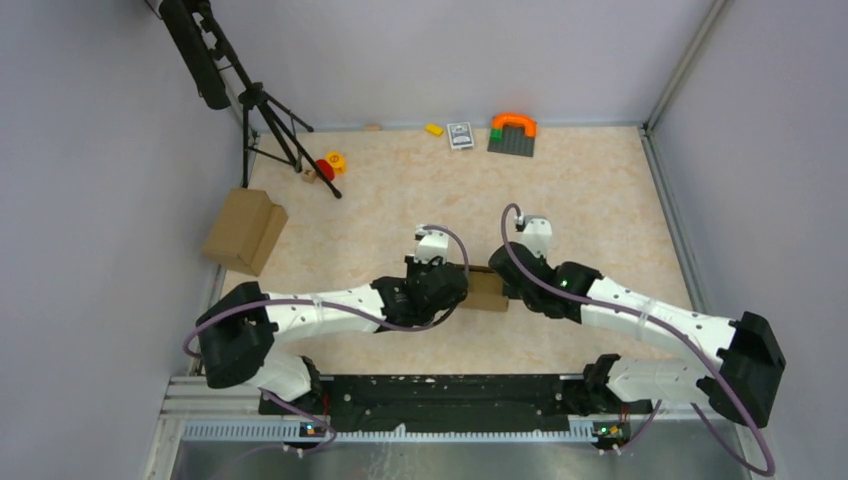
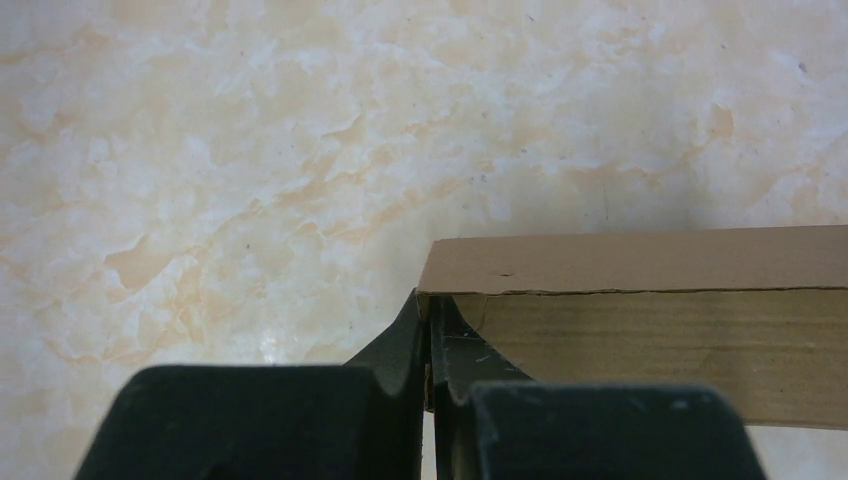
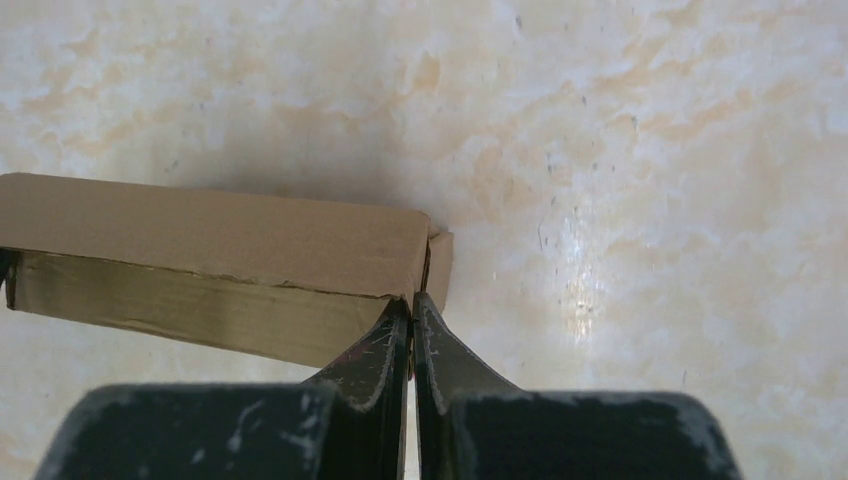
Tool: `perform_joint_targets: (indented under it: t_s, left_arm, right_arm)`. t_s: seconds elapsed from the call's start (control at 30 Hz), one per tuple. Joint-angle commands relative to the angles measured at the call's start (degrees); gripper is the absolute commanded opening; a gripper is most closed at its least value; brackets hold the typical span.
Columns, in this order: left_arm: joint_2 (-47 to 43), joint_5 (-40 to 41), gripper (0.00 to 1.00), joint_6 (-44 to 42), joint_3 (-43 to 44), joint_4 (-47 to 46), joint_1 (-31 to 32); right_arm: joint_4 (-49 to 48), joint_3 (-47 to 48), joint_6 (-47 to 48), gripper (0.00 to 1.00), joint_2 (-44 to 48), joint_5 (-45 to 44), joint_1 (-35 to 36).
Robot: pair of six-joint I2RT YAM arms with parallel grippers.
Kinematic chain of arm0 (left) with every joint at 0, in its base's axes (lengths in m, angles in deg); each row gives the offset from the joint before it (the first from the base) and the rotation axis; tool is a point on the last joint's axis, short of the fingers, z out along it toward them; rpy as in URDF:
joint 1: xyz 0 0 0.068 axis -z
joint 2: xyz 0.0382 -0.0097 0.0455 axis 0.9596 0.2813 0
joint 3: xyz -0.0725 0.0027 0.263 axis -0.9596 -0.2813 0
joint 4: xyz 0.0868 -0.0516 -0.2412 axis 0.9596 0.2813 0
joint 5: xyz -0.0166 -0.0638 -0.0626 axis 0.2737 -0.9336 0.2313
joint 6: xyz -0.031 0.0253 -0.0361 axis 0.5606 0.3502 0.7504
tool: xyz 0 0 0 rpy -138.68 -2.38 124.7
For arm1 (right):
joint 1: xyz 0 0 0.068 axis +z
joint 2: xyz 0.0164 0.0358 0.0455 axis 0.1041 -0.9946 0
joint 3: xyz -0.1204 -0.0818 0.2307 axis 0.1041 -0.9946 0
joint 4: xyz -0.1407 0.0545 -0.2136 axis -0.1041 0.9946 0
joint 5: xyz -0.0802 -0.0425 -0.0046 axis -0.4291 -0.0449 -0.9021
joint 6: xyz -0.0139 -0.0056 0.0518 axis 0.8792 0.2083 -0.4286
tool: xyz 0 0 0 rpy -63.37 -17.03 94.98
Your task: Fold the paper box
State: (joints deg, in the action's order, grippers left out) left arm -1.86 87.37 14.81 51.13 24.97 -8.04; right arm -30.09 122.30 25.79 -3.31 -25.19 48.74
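The paper box (image 1: pixel 488 291) is a small shallow brown carton lying between my two grippers at the middle of the table. My left gripper (image 1: pixel 462 287) is shut on the box's left end. In the left wrist view its fingertips (image 2: pixel 430 308) pinch a thin cardboard wall at the corner of the box (image 2: pixel 640 262). My right gripper (image 1: pixel 511 285) is shut on the opposite end. The right wrist view shows its tips (image 3: pixel 412 302) closed on the end wall of the box (image 3: pixel 220 235), beside a small flap. Whether the box rests on the table I cannot tell.
A bulkier brown carton (image 1: pixel 245 232) sits at the table's left edge. A black tripod (image 1: pixel 265 110) stands at the back left with small red and yellow toys (image 1: pixel 328 165) at its foot. Along the back wall lie a yellow block (image 1: pixel 434 129), a card pack (image 1: pixel 460 135) and a grey plate with an orange arch (image 1: pixel 512 135).
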Motion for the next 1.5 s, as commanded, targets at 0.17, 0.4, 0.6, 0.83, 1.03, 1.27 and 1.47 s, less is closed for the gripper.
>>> perform_joint_targets:
  t_s: [0.17,0.4,0.6,0.83,1.03,1.27,1.47]
  left_arm:
    - [3.52,0.39,0.00,-5.86,0.49,-5.90,-2.78]
    - [3.50,-0.46,0.00,-5.83,0.15,-5.91,-2.48]
    - [3.77,-0.23,0.00,-6.19,1.00,-4.61,-2.08]
    - [3.86,0.72,0.00,-6.20,1.41,-3.41,-1.99]
    - [4.00,0.94,0.00,-6.29,1.72,-2.88,-1.99]
    - [4.19,1.02,0.00,-6.37,2.00,-2.84,-1.99]
    - [4.14,1.20,0.00,-6.29,2.08,-2.49,-1.88]
  right_arm:
    - [-12.63,-3.15,6.63,0.00,-2.23,-7.81,0.05]
    - [-12.52,-6.50,6.19,0.00,-0.27,-5.49,-0.04]
    - [-9.61,-4.95,6.78,0.05,1.25,-4.89,-0.02]
    - [-4.52,-1.17,8.63,0.24,1.77,-4.12,-0.13]
    - [-3.52,-0.64,10.69,0.39,4.04,0.05,-0.30]
    - [-3.01,3.21,14.01,0.45,7.86,3.05,-1.22]
    - [-2.48,8.79,14.87,0.43,5.51,5.35,-5.97]
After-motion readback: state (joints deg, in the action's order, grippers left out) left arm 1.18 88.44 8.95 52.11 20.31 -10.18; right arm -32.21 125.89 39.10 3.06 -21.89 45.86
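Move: My closed left fingers still pinch the paper box at its left end; the box's middle lies about 6 cm to their right, roughly 1 cm nearer me and 3 cm lower. My right fingers are shut at the box's right end, so from them the same middle is some 7 cm to the left, about 1 cm back and 3 cm down. Nothing else stands close by. With both hands at the ends of the paper box I finish sliding it about 2 cm forward, my right hand also sinking a centimetre. Then my left hand holds its end still while my right fingers open to nearly half, drawing back a couple of centimetres, come free of the right end and rise some 6 cm above it, turning slightly counter-clockwise. ##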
